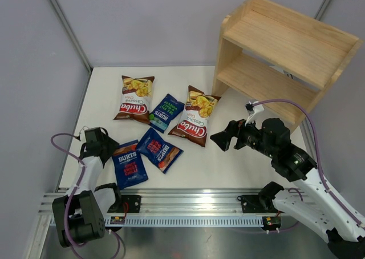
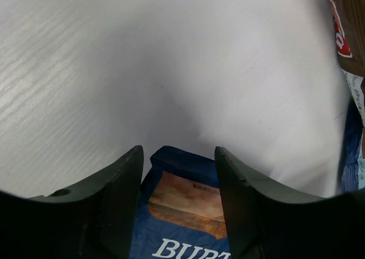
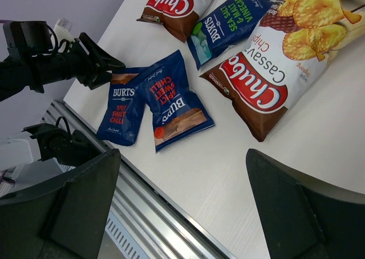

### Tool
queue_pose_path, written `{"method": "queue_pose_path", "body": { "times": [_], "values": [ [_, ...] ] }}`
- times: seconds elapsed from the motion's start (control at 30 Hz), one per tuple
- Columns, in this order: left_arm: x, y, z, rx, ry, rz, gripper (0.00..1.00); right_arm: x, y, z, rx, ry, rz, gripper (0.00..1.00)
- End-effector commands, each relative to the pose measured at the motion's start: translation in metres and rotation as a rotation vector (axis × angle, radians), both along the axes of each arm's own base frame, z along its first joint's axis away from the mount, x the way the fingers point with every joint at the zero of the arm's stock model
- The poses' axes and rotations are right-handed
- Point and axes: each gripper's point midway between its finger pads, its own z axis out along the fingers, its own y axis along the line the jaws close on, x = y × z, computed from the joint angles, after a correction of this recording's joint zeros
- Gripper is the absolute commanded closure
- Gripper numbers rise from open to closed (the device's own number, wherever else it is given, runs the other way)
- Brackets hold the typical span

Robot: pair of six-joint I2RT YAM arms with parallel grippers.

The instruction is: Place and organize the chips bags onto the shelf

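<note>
Five chips bags lie flat on the white table (image 1: 228, 168): a Chuba bag (image 1: 134, 98) at the back left, a green-accented Burts bag (image 1: 166, 112), a second Chuba bag (image 1: 195, 116), and two red-accented Burts bags (image 1: 160, 149) (image 1: 129, 164) near the front. My left gripper (image 1: 113, 149) is low and open, and its fingers (image 2: 122, 185) straddle the top end of the front-left Burts bag (image 2: 182, 213). My right gripper (image 1: 219, 138) is wide open and empty, above bare table (image 3: 188, 173) just right of the second Chuba bag (image 3: 274, 71). The wooden shelf (image 1: 279, 53) stands at the back right with both tiers bare.
An aluminium rail (image 1: 188, 205) runs along the near table edge, also seen in the right wrist view (image 3: 165, 230). Grey walls close the left side and the back. A purple cable (image 1: 311, 128) loops over the right arm close to the shelf's front corner.
</note>
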Motion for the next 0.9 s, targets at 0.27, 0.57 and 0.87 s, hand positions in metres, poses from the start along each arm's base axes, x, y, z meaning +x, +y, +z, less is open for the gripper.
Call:
{"method": "queue_pose_path", "body": {
  "times": [0.27,0.57,0.87],
  "values": [
    [0.011,-0.004,0.001,-0.028,-0.035,-0.017,0.73,-0.001,0.011,0.012,0.044,-0.038,0.047,0.01],
    [0.005,-0.001,0.008,-0.030,-0.056,0.037,1.00,0.002,0.013,0.007,0.036,-0.022,0.047,0.01],
    [-0.008,0.021,0.113,0.081,-0.298,0.192,1.00,0.004,0.027,0.006,0.056,0.006,0.091,0.01]
  ]
}}
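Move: The top edge of the near-left blue Burts chilli bag already lies between the left hand's open fingers. The bag's middle is about 7 cm back, 6 cm right and 2 cm below. The second Burts bag is level ahead-wise and some 18 cm right; the left Chubo bag lies about 24 cm ahead, 9 cm right. From the right hand, the near-left bag's middle is roughly 37 cm left, 5 cm back and 25 cm down. The left hand pinches the near-left Burts bag's top edge shut, then lifts about 7 cm, fingertips tilting up. ##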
